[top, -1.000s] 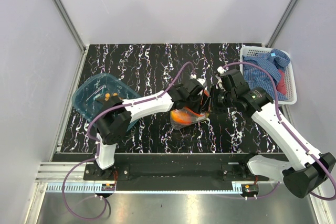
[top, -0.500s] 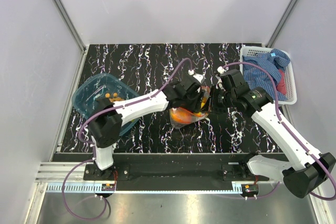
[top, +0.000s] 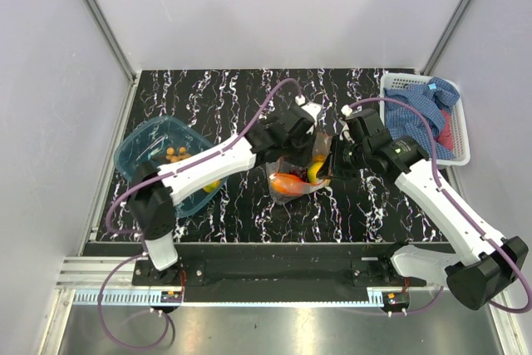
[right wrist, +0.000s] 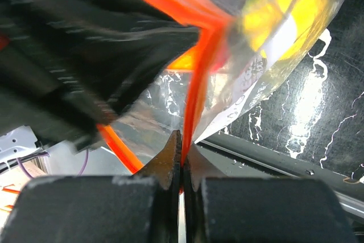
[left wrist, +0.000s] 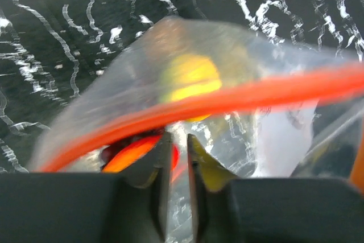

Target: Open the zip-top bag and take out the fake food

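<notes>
The zip-top bag hangs between both grippers at mid-table, clear with an orange-red zip strip. Fake food sits inside it: an orange fruit and a yellow one, which also shows as a yellow fruit in the left wrist view. My left gripper is at the bag's far edge. Its jaws stand a narrow gap apart with clear bag film between them. My right gripper is shut on the zip strip, fingertips pinched together.
A blue translucent tub at the left holds small tan balls and a yellow piece. At the back right, a white basket holds a blue checked cloth. Grey walls ring the black marbled table.
My left gripper has moved toward the far side of the bag and its jaws have narrowed from wide to almost shut. The bag's mouth has spread. The right gripper has kept its hold.
</notes>
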Controlling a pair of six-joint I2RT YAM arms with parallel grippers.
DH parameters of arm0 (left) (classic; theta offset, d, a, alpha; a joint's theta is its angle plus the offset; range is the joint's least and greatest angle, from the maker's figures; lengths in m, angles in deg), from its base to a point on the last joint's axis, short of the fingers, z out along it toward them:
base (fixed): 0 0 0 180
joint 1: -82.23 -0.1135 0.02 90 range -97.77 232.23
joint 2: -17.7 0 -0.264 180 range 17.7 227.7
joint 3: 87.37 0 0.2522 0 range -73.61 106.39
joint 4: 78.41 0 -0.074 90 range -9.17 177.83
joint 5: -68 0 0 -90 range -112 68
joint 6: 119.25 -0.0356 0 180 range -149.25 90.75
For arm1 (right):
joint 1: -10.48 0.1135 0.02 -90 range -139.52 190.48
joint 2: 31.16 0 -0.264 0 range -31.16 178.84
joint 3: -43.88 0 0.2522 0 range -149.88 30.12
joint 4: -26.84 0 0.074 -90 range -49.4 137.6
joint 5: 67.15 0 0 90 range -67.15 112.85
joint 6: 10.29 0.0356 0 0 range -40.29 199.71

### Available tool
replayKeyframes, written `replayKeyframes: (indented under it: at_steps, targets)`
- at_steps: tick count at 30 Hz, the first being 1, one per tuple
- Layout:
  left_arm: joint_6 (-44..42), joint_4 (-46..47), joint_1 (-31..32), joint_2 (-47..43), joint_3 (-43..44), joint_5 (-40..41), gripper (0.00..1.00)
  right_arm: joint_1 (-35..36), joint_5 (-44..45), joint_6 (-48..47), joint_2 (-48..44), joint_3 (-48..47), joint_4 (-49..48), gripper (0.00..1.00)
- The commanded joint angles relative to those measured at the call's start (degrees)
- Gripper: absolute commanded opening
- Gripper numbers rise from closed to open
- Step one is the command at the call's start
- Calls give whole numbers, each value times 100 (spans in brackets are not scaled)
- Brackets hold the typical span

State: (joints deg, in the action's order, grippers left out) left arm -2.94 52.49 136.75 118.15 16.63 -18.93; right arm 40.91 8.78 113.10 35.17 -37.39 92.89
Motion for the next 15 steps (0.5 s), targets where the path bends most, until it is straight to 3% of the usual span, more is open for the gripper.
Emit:
replayKeyframes:
  at_steps: [1,5,8,15]
  targets:
    - [331,-9,-29,597,363,-272,30,15,44,-52,-23,-228,-132,0]
    - [515,149,-64,985,556,-474,57,15,35,19,-172,-105,-132,0]
    - [849,246,-73,1275,688,-536,66,15,35,106,-277,9,-132,0]
    - [1236,527,-73,1724,575,-316,70,15,18,361,-506,422,-193,0]
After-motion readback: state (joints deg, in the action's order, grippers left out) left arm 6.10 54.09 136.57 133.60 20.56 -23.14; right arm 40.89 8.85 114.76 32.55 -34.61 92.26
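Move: The yellow-green fruit in the bag lies some 4 cm to the left hand's right, level with it fore and aft, and about 12 cm below. From that hand, at a similar depth, the orange fruit is 4 cm ahead and 5 cm right, the grapes about 1 cm left and level, and the red-orange fruit roughly 5 cm back and 4 cm left. For the right hand, the yellow-green fruit is about 4 cm ahead, 1 cm left and 14 cm below. The right fingers keep their pinch on the bag's orange zip rim, drawing back barely 1 cm late on. Between the bag's lips the left hand plunges about 9 cm down and some 3 cm to its right towards the yellow-green fruit, tipping 10 to 15 degrees steeper as its fingers spread from nearly shut to well open, one ending beside the fruit. ##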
